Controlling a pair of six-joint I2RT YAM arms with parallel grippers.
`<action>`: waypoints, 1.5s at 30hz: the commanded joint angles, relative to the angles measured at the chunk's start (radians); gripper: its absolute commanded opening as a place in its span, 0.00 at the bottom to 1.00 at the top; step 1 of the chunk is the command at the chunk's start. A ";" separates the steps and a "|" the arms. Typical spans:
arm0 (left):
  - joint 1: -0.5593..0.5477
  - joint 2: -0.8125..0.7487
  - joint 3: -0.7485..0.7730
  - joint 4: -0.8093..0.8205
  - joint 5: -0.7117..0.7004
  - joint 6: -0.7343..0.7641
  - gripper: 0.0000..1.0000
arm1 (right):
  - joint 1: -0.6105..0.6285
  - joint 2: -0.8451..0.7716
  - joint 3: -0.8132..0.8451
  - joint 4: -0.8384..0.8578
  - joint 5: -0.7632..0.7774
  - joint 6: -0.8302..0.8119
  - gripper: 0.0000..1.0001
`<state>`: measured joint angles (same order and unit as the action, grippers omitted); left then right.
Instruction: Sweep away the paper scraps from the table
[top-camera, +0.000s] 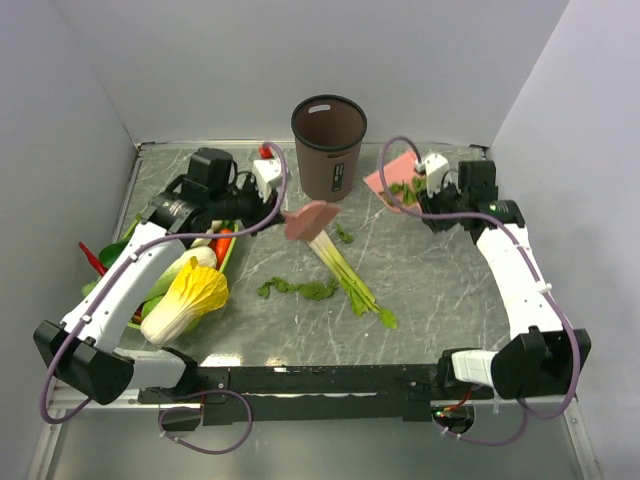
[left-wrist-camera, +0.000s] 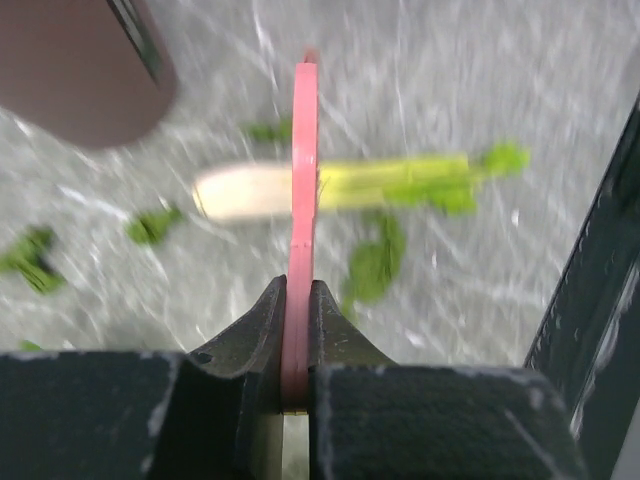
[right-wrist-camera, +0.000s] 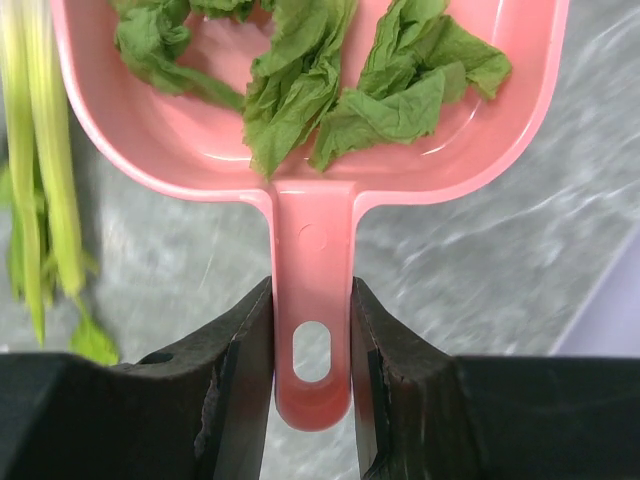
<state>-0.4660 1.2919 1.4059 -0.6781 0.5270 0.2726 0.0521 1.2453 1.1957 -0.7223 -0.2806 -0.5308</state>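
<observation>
My left gripper (top-camera: 283, 212) is shut on a flat pink sweeper (top-camera: 311, 219) and holds it above the leek-like stalk's white end. In the left wrist view the sweeper (left-wrist-camera: 302, 170) stands edge-on between my closed jaws (left-wrist-camera: 297, 300). My right gripper (top-camera: 428, 186) is shut on the handle of the pink dustpan (top-camera: 393, 186), right of the bin. The pan (right-wrist-camera: 311, 240) holds several green paper scraps (right-wrist-camera: 300, 80). More scraps lie on the table (top-camera: 450, 300): a cluster (top-camera: 297, 290) left of the stalk, one (top-camera: 343, 235) near its top, and others (left-wrist-camera: 375, 262) show in the left wrist view.
A brown bin (top-camera: 328, 145) stands at the back centre. The white-and-green stalk (top-camera: 348, 278) lies diagonally mid-table. A yellow-green cabbage (top-camera: 190, 298) and other toy vegetables (top-camera: 222, 245) fill the left side. White walls close in on three sides.
</observation>
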 joint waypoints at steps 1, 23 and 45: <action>0.001 -0.037 -0.056 -0.095 0.051 0.140 0.01 | 0.020 0.061 0.177 0.053 0.044 0.095 0.00; 0.001 -0.040 -0.073 -0.161 0.051 0.220 0.01 | 0.195 0.482 0.677 0.211 0.314 0.134 0.00; 0.001 -0.034 -0.078 -0.152 0.053 0.231 0.01 | 0.267 0.881 1.173 0.331 0.551 -0.276 0.00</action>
<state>-0.4652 1.2823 1.3079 -0.8516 0.5522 0.4828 0.2920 2.1292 2.3665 -0.5289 0.2169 -0.6250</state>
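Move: The bin that the loaded dustpan is being taken to stands about 17 cm ahead of the right hand and 20 cm to its left, its middle some 6 cm lower. The paper scraps lie in the pan, roughly 8 cm ahead and 4 cm left. On the table, some 17 cm below, the celery is about 16 cm left and 6 cm back, and a stray scrap 16 cm left and 4 cm ahead. From the left hand the bin is about 23 cm ahead and 8 cm right, its middle 13 cm lower. The dustpan with its paper scraps, still pinched by the handle in the right hand, is carried forward about 26 cm, up some 14 cm and a little left, towards the bin's right side and above its rim; its front tilts up about 30 degrees, and late on its left side dips. The left hand, keeping the brush, quickly sinks about 6 cm and draws back a little over the celery, then stays. ##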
